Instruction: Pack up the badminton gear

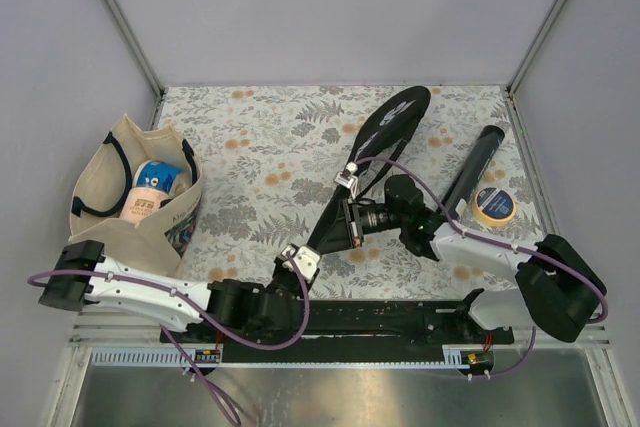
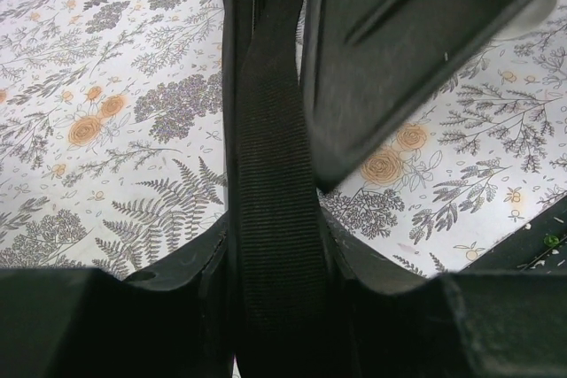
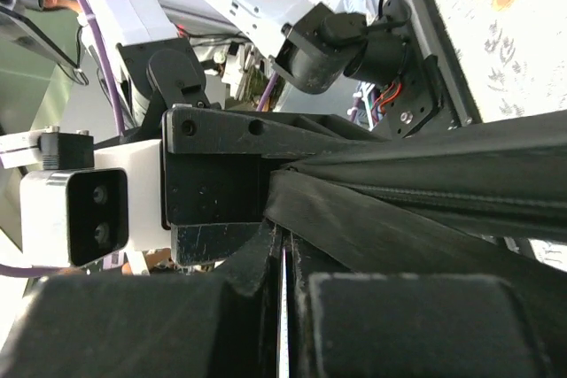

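Note:
The black racquet cover [image 1: 395, 122] lies diagonally across the flowered table, its narrow end toward the arms. My left gripper [image 1: 300, 265] is at that narrow end. In the left wrist view it [image 2: 275, 245] is shut on the cover's black webbing strap [image 2: 270, 130], which fills the space between the jaws. My right gripper [image 1: 350, 219] is at the cover's side edge, a little farther up. Its jaws [image 3: 283, 219] are shut to a thin slit against a fold of the cover [image 3: 425, 174]; nothing shows in the slit. The long black tube [image 1: 477, 162] lies at the right.
A beige tote bag [image 1: 110, 212] with dark handles stands open at the left with packets inside. A round tape roll with a blue centre [image 1: 493, 205] lies by the tube's near end. Grey walls close in the table on three sides.

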You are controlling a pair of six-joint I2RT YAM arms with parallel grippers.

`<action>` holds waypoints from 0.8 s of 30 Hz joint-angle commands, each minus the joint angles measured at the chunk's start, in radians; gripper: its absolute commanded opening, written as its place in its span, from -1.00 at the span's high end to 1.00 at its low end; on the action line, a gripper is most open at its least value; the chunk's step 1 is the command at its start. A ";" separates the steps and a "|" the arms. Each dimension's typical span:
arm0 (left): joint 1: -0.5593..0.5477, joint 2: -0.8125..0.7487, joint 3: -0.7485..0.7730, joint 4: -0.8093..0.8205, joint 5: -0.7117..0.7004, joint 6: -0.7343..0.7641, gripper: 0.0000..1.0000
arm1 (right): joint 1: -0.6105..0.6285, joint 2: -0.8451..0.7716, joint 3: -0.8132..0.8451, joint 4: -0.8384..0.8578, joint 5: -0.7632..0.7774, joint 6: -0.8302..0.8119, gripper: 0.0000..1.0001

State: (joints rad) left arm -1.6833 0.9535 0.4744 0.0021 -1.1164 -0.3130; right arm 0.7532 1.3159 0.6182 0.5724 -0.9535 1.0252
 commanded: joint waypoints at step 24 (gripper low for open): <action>0.030 0.145 0.142 -0.151 -0.074 -0.155 1.00 | 0.155 -0.366 0.109 -0.896 0.930 -0.272 -0.31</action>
State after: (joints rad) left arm -1.6600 1.0496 0.5426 -0.1051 -1.1152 -0.3923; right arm 0.9031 1.0527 0.6899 -0.0231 -0.3817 0.8455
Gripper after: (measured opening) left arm 0.373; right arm 0.614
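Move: The zip pull pinched in the right fingers is bound for the cover's gathered end in the left gripper, about 5 cm left of the right hand, 4 cm back and 3 cm lower. The cover's rounded far end lies some 40 cm ahead and 23 cm right of the right hand, the black tube some 20 cm ahead and 42 cm right, both well below. From the left hand the zip pull is about 4 cm ahead, 5 cm right and 3 cm higher. The cover's zip pull gets its last few centimetres: the right hand, still pinching it, draws it about 3 cm back and left towards the left gripper and halts. Its fingers then open wide and let go, and it backs off roughly 5 cm to the right and forward, turning clockwise some 20 degrees with its tips dipping. The left hand keeps its grip on the cover's end, sinking about 1 cm. ##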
